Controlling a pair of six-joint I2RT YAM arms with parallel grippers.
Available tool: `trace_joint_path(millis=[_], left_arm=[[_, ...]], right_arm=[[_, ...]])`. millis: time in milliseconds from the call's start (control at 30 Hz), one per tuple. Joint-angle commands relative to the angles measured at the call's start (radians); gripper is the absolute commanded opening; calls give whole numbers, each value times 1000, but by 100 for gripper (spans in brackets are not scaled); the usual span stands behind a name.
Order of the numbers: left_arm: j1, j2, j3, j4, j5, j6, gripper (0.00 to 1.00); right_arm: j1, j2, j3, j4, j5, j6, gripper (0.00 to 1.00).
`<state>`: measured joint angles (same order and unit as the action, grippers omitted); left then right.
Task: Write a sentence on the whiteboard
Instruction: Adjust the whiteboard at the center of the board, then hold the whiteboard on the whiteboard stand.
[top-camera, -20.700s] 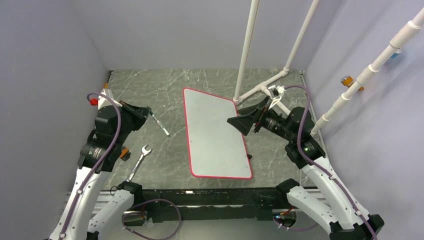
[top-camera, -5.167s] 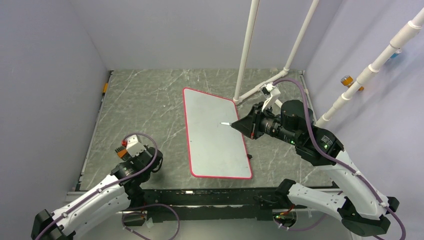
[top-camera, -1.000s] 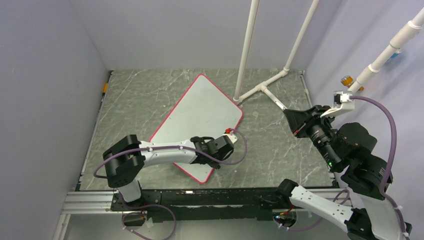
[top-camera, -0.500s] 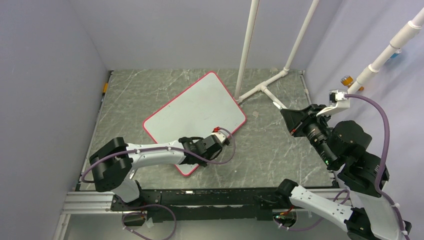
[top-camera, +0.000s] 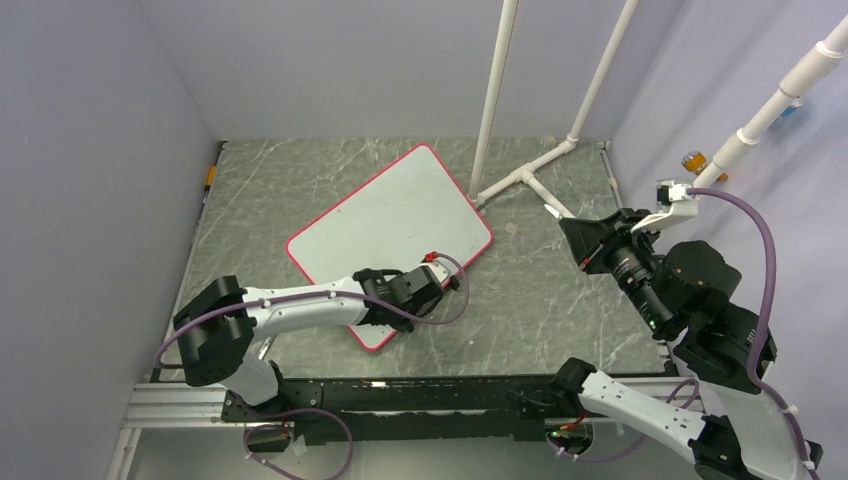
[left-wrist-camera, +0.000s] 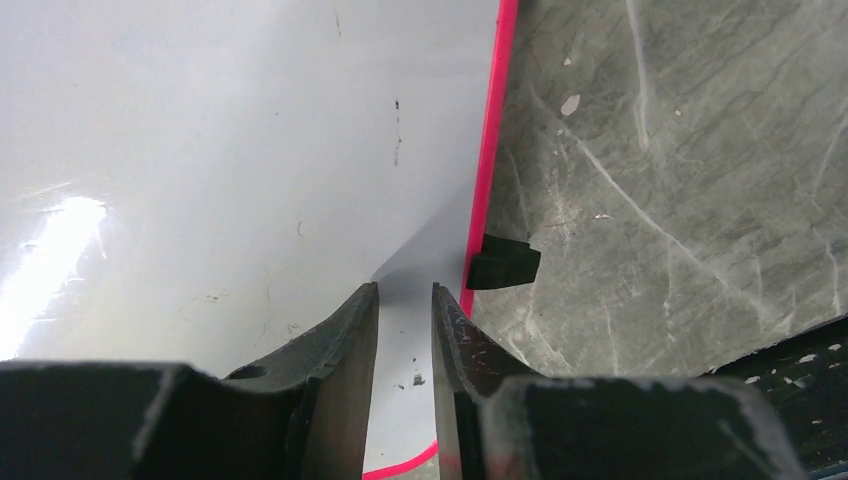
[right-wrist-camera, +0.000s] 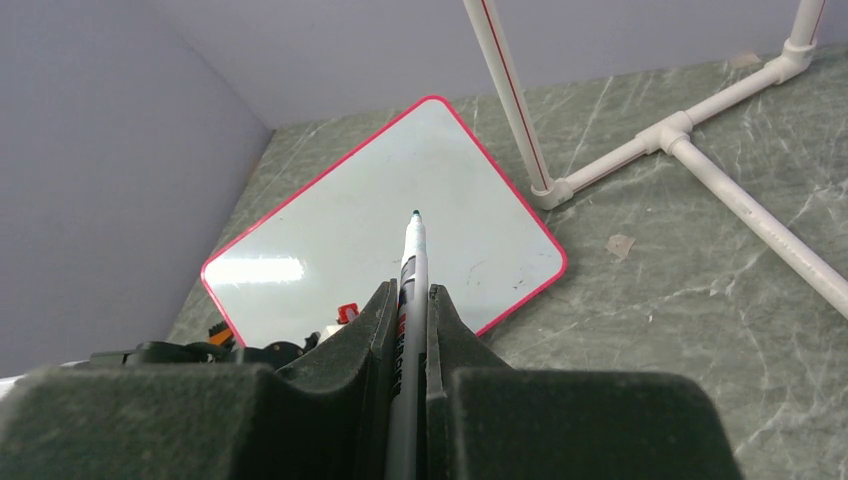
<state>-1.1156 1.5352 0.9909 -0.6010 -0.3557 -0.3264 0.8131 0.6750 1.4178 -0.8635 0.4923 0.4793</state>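
Observation:
The whiteboard (top-camera: 390, 235), white with a thin red rim, lies slantwise on the marbled table. No sentence shows on its face; only faint smudges do. My left gripper (top-camera: 383, 318) hovers low over the board's near corner. In the left wrist view the left gripper (left-wrist-camera: 405, 290) is narrowly open, with only the whiteboard (left-wrist-camera: 200, 150) showing through the gap and a black foot (left-wrist-camera: 502, 265) at the rim beside it. My right gripper (top-camera: 578, 240) is raised off to the right. Its wrist view shows the right gripper (right-wrist-camera: 408, 288) shut on a marker (right-wrist-camera: 412, 250) whose green tip points toward the whiteboard (right-wrist-camera: 330, 235).
A white pipe frame (top-camera: 520, 180) stands on the table just behind the board's far right corner, seen as the pipe frame (right-wrist-camera: 690, 150) from the right wrist. A scrap of tape (top-camera: 512, 228) lies to the board's right. A black rail (top-camera: 400, 390) runs along the near edge. Walls close in three sides.
The board has swung round and slid leftward with the left gripper at its near corner. The left jaws have parted slightly. The right arm has shifted right, now holding the marker.

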Motion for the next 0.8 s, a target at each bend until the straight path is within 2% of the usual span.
trace_joint_path(millis=[0, 233, 467, 600, 767], left_arm=[[8, -39, 69, -70, -34, 18, 31], [8, -89, 183, -145, -17, 71, 36], [36, -161, 300, -202, 7, 153, 53], [177, -244, 333, -189, 165, 210, 59], [469, -332, 366, -145, 436, 248, 72]], right_arm=[[0, -6, 2, 32, -2, 11, 0], [1, -7, 1, 31, -4, 13, 0], [1, -18, -21, 40, -10, 20, 0], [0, -18, -39, 58, -30, 25, 0], [0, -14, -54, 75, -52, 30, 0]])
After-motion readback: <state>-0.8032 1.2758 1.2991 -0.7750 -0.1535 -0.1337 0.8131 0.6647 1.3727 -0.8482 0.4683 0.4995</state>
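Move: About 13 cm straight ahead of the left hand and a centimetre or two below it is the middle of the whiteboard, which lies skewed on the table; the fingers are over its near part. The near black clip on its right-hand edge is some 3 cm right and 2 cm back, the far clip about 12 cm right and 6 cm ahead. From the right hand, holding the marker, the board's middle is roughly 14 cm ahead, 26 cm left and 37 cm below. Lifting away from the whiteboard's near part, the left hand goes almost straight up at first, about 17 cm in all and gathering speed, then swings forward and left over the board by some 7 and 3 cm. Its fingers spread from partly to about two-thirds open while the wrist tilts roughly 20 degrees, tips swinging to the right. The right hand keeps its grip on the marker. ##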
